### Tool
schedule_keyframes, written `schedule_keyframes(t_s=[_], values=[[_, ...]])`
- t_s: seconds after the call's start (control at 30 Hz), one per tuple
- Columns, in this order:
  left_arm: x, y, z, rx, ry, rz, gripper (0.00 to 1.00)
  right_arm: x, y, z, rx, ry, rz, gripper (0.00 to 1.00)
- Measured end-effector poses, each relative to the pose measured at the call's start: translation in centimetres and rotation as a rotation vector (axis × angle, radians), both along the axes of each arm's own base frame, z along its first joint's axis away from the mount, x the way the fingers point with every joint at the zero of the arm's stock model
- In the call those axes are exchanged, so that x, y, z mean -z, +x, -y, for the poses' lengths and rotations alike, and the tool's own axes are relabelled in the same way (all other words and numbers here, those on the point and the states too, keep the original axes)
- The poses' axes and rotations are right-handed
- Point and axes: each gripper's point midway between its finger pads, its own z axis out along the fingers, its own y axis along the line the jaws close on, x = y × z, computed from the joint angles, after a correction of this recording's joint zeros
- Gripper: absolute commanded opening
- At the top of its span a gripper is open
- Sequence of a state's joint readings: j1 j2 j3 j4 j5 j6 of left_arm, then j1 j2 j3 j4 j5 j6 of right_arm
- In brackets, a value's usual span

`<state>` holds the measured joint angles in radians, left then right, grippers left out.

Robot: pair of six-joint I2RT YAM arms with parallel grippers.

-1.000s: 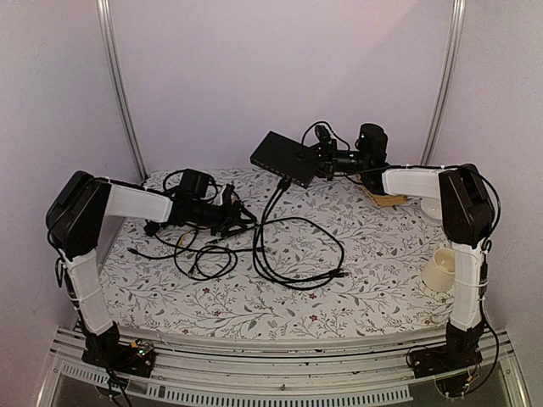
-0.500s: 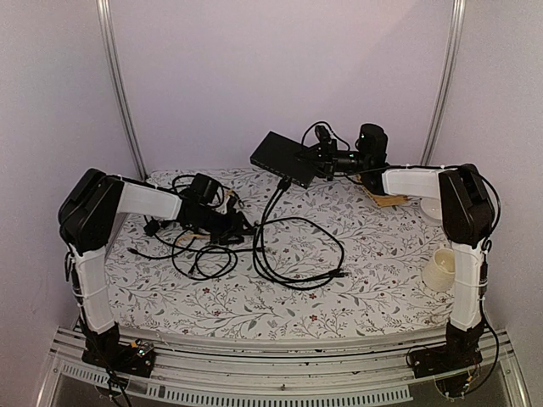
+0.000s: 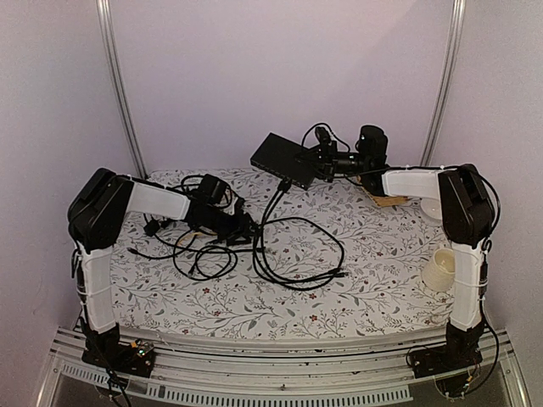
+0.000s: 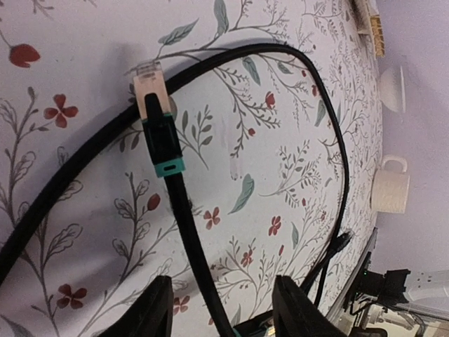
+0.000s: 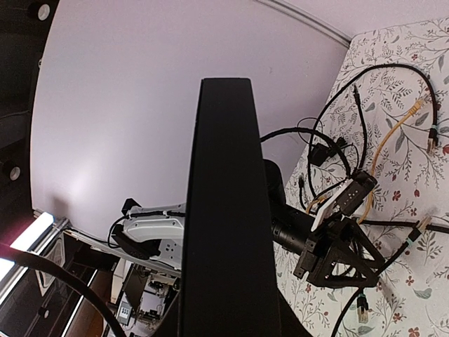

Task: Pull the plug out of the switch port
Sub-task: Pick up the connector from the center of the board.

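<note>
The black switch (image 3: 282, 156) hangs tilted in the air at the back, with my right gripper (image 3: 319, 158) shut on its right end. In the right wrist view the switch (image 5: 223, 210) stands edge-on and fills the middle. A plug (image 3: 284, 181) sits in a port on its lower edge, and its black cable (image 3: 270, 208) drops to the table. My left gripper (image 3: 241, 226) is low over the cloth, left of that cable, and open. A black cable (image 4: 189, 239) passes between its fingers (image 4: 156, 312) untouched. This cable ends in a loose clear plug (image 4: 149, 78).
Loops of black cable (image 3: 297, 254) and a tangle (image 3: 199, 250) lie across the floral cloth. A cream cup (image 3: 439, 270), a white bowl (image 3: 432, 209) and a wooden piece (image 3: 386, 201) are on the right side. The tent walls close in behind.
My left arm has come down lower over the cable tangle, nearer the hanging cable. The right arm and the switch have not moved.
</note>
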<state>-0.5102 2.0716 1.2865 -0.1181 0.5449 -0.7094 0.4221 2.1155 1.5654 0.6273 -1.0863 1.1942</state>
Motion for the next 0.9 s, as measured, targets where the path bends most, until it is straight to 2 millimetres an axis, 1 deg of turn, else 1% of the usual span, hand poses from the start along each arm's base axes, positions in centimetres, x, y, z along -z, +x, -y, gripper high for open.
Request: schedule_keyframes(t_s=[0.03, 0.1, 0.13, 0.2, 0.23, 0.27, 0.37, 0.63, 0.77, 0.87, 0.9], values=[[0.0, -0.1, 0.3, 0.006, -0.001, 0.0, 0.44, 0.1, 0.0, 0.0, 0.0, -0.001, -0.001, 0.02], [0.1, -0.2, 0.6, 0.015, -0.004, -0.002, 0.37, 0.3, -0.1, 0.0, 0.0, -0.002, -0.006, 0.02], [0.2, -0.2, 0.8, 0.02, -0.005, -0.003, 0.31, 0.4, -0.1, 0.0, 0.0, -0.003, -0.008, 0.02], [0.5, -0.3, 1.1, 0.029, -0.006, -0.009, 0.14, 0.5, -0.1, 0.0, 0.0, -0.003, -0.011, 0.02], [0.7, -0.4, 1.2, 0.03, -0.006, -0.013, 0.08, 0.5, -0.1, 0.0, 0.0, -0.002, -0.009, 0.02], [0.9, -0.5, 1.2, 0.034, -0.006, -0.017, 0.03, 0.5, -0.1, 0.0, 0.0, -0.002, -0.01, 0.02], [1.0, -0.6, 1.3, 0.036, -0.009, -0.023, 0.0, 0.5, -0.1, 0.0, -0.001, -0.002, -0.01, 0.02], [0.5, -0.2, 1.2, 0.023, -0.002, -0.002, 0.0, 0.5, -0.1, 0.1, 0.0, -0.002, -0.012, 0.02], [-1.1, 0.6, 0.7, -0.007, 0.007, 0.041, 0.0, 0.4, -0.3, 0.1, 0.0, -0.002, -0.013, 0.02], [-3.8, 1.4, 0.2, -0.035, -0.004, 0.098, 0.0, 0.1, -0.5, 0.4, 0.002, -0.001, -0.011, 0.02], [-5.0, 1.7, 0.0, -0.047, -0.012, 0.122, 0.0, -0.1, -0.7, 0.5, 0.003, -0.001, -0.01, 0.02]])
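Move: The connector to pick up, a clear plug with a teal ring, lies about 5 cm straight ahead of the left hand and 2 cm below; its cable runs back between the open fingers. A black loop cable crosses right under the plug. A second plug lies some 3 cm behind and 3 cm to the right of the left hand. From the right hand, which holds the switch, the connector is about 11 cm to the left, level fore and aft, some 25 cm below. Ease the left gripper just over 1 cm right and about 1 cm down onto the black cable behind the teal-ringed connector, shutting the half-open fingers around the cable. Once they pinch it, raise the hand about 6 cm, speeding up, and let it drift some 3 cm forward with a slight upward tilt of the fingers. Keep the right gripper nearly still, holding the switch. ##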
